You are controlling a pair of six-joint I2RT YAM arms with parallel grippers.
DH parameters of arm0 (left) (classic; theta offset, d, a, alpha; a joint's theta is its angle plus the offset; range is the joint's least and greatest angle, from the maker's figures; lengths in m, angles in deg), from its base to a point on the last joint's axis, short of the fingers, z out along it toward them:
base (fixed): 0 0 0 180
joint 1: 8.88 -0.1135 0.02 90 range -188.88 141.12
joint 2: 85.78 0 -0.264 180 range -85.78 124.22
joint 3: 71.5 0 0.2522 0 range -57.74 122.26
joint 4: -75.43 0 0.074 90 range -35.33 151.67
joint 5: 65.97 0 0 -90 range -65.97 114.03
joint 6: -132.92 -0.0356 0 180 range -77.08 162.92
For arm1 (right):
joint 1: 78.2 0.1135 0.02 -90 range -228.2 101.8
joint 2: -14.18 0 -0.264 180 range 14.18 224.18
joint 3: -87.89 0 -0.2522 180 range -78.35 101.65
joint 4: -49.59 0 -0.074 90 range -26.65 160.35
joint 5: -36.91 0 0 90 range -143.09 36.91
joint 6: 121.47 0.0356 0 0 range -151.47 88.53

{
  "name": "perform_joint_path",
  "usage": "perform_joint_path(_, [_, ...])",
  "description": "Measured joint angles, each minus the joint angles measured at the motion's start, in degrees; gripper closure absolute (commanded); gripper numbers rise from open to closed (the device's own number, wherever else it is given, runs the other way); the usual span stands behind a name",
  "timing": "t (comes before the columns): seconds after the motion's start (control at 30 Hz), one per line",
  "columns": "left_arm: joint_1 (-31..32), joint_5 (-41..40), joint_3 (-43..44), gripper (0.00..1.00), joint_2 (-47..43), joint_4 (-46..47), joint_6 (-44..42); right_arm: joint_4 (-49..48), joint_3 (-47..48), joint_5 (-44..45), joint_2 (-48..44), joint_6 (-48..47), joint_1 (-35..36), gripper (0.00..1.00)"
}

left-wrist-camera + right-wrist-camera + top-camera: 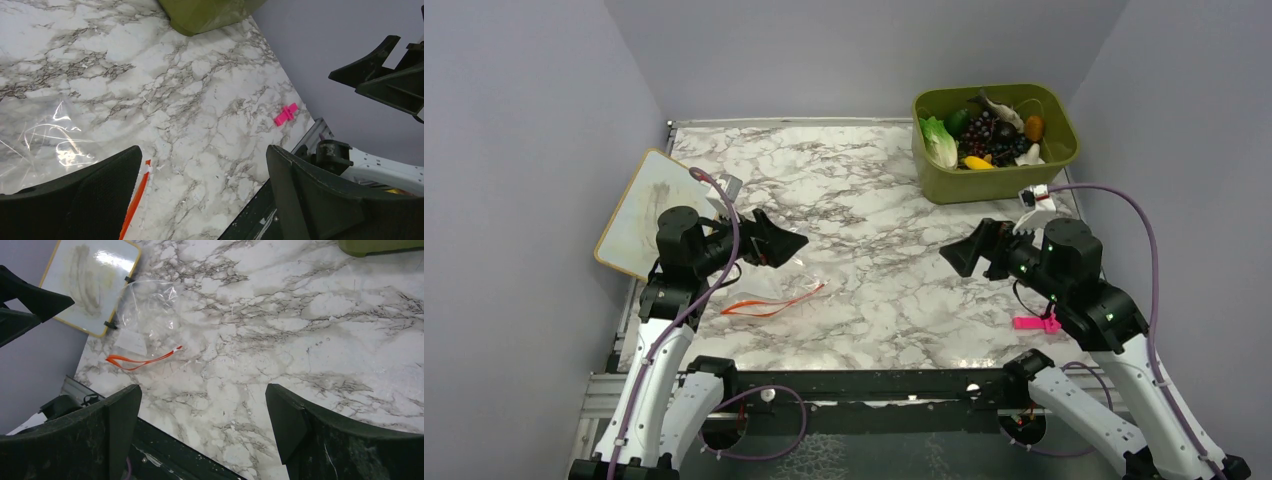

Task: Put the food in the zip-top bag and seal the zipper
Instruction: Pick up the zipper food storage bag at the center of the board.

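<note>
The clear zip-top bag (774,290) lies flat on the marble table at the left, its orange-red zipper (769,303) along the near edge. It also shows in the right wrist view (147,310) with the zipper (142,360), and in the left wrist view (45,135) with the zipper (134,205). The food sits in the olive-green bin (994,180) at the back right: lettuce (939,142), purple grapes (989,135), a grey fish (999,107), an orange piece (1033,127), a yellow piece (977,162). My left gripper (796,245) hovers open high above the bag. My right gripper (954,258) is open and empty over the table's middle right.
A small whiteboard with a yellow rim (639,215) lies at the left edge of the table. A small pink clip (1036,322) lies near the right arm and shows in the left wrist view (285,115). Grey walls enclose the table on three sides.
</note>
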Motion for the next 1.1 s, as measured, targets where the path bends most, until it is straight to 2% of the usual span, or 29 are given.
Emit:
perform_joint_path(0.27, [0.00,-2.16,0.00,0.01,1.05,-0.81,-0.68,-0.07,0.00,0.28,-1.07,0.28,0.00,0.02])
perform_joint_path(0.63, [0.37,-13.55,0.15,0.01,4.00,-7.82,-3.74,-0.90,0.02,0.83,-0.09,-0.37,0.00,0.03])
perform_joint_path(0.83, [0.70,-15.78,0.15,0.01,11.47,-13.14,-4.92,-1.44,0.02,1.07,0.90,-1.51,0.00,0.03])
perform_joint_path(0.97, [2.71,-18.84,0.15,0.03,17.07,-17.35,-5.42,-3.96,-1.03,0.90,0.70,-1.62,0.00,0.04])
perform_joint_path(1.1, [9.75,-23.41,0.33,0.09,18.99,-18.53,-5.42,-5.14,-2.60,0.55,0.70,-1.51,0.00,0.05])
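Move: The right end of the bag's orange zipper lies about 26 cm below the left hand, some 4 cm ahead and 4 cm to its right. The bag's middle is about 5 cm ahead and 5 cm left of that hand; the whiteboard sits some 18 cm ahead and 35 cm left. From the right hand, the zipper's right end is about 26 cm left and 7 cm ahead, 25 cm down. The open left hand sinks about 15 cm towards the zipper's right end, tipping some 40 degrees fingers-down. ##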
